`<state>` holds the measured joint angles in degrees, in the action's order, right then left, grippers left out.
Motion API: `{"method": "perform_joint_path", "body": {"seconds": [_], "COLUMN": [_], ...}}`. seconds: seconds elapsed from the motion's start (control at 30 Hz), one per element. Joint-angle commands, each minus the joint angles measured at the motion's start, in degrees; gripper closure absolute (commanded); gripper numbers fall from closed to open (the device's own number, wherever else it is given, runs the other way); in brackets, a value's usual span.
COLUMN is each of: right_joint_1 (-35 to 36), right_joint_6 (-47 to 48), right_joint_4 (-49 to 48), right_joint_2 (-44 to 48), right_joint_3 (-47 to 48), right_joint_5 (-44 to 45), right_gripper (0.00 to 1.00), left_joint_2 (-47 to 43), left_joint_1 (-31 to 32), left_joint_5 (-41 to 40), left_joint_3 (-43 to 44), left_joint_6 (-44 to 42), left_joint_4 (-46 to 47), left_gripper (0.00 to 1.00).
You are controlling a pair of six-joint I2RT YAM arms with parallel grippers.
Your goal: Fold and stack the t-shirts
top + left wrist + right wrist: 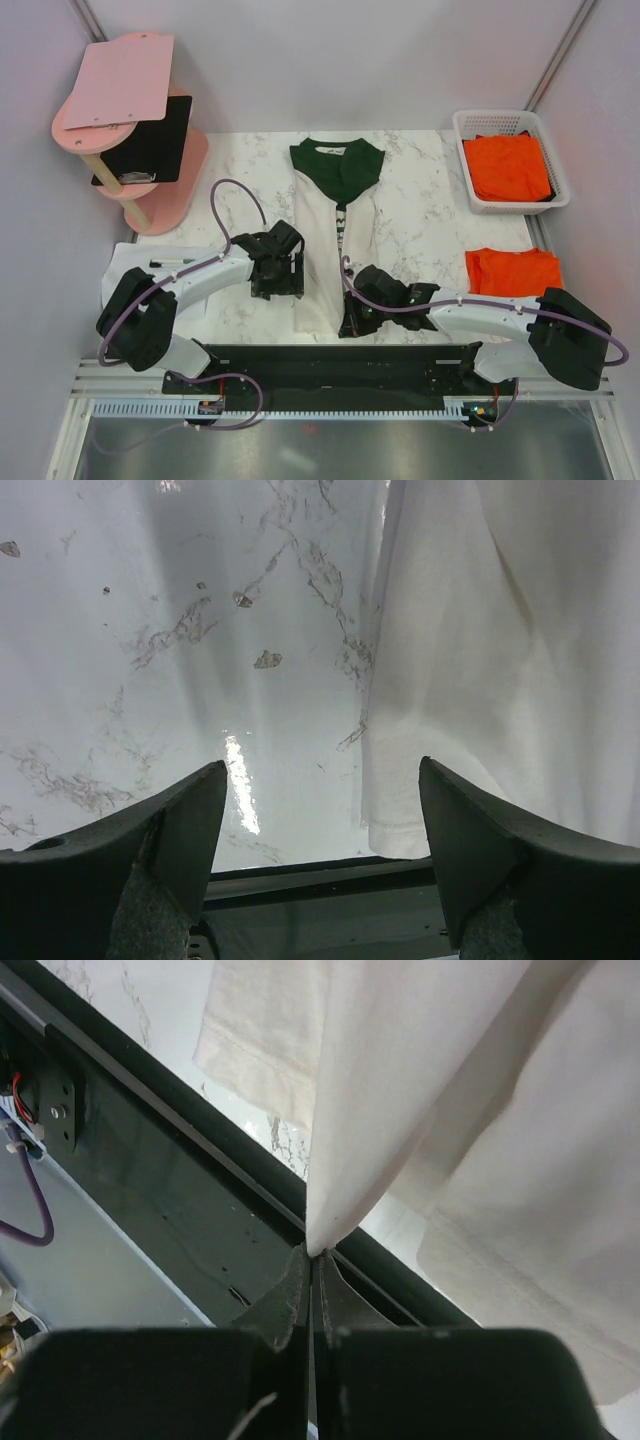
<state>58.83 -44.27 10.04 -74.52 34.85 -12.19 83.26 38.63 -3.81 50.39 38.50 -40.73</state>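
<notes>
A cream-white t-shirt (pixel 318 250) with a dark green collar lies as a long narrow strip down the middle of the marble table (pixel 420 200). My right gripper (pixel 355 318) is at the middle of its near hem, shut on a pinch of the cream cloth (pixel 420 1080), which rises in a taut peak from the fingertips (pixel 313 1253). My left gripper (pixel 277 290) hovers open just left of the shirt's near hem. In the left wrist view that hem corner (pixel 400 830) lies between the open fingers (pixel 322 770), untouched. One orange t-shirt (pixel 512 270) lies folded at the right.
A white basket (pixel 462 160) at the back right holds another orange shirt (pixel 508 165). A pink stand (pixel 120 100) with a black board (pixel 150 140) fills the back left. The black rail (pixel 330 360) runs along the table's near edge.
</notes>
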Motion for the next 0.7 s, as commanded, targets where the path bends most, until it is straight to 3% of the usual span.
{"method": "perform_joint_path", "body": {"seconds": [0.0,0.17,0.2,0.23,0.3,0.33,0.43,0.67], "right_joint_1": [2.34,4.54,4.72,4.8,5.15,5.16,5.16,5.07], "right_joint_6": [-1.78,-2.75,-2.75,-2.66,-2.31,-2.05,-1.87,-0.64], "right_joint_4": [-0.46,0.24,1.63,2.52,4.53,5.33,7.97,13.24], "right_joint_2": [-1.23,-5.54,-5.98,-5.99,-4.68,-1.88,6.19,18.88], "right_joint_3": [1.01,0.83,1.09,1.36,2.41,2.85,4.34,7.34], "right_joint_5": [-1.87,-0.83,-0.13,2.14,4.18,5.84,11.82,24.92], "right_gripper": [1.0,0.98,0.88,0.7,0.57,0.45,0.26,0.25], "left_joint_2": [0.94,1.55,1.2,0.94,-0.81,-1.61,-6.16,-16.9], "left_joint_1": [-0.22,-0.22,-0.22,-0.22,-0.22,-0.14,0.13,4.86], "left_joint_5": [0.56,0.74,0.74,1.0,1.61,1.88,2.93,8.2], "left_joint_3": [1.11,1.29,1.29,1.11,0.94,0.94,0.06,-4.33], "left_joint_6": [-1.76,-1.94,-1.94,-1.94,-2.11,-2.2,-2.38,1.65], "left_joint_4": [0.21,0.21,0.3,0.39,0.48,0.65,1.53,10.48], "left_gripper": [0.16,0.16,0.16,0.16,0.14,0.13,0.1,0.14]}}
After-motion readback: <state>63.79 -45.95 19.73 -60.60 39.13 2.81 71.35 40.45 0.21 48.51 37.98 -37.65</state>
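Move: The right fingers already pinch the inner hem corner of the shirt's left panel, a little above the shirt. Its laying spot on the centre line is about 3 cm back, 1 cm right and 4 cm below. From this hand, the left hem corner lies some 9 cm left and 1 cm back, the right hem corner about 8 cm right and 1 cm back. From the left hand, that spot is roughly 10 cm back, 13 cm right and slightly below. Draw the pinched corner back about 3 cm towards the near table edge with the right hand while lowering it about as far, open the fingers wide as it comes down, then rise some 10 cm clear, easing forward. Hold the open left hand at the shirt's left edge, its right fingertip seeming to press the cloth, then lift it about 5 cm, drifting right. ##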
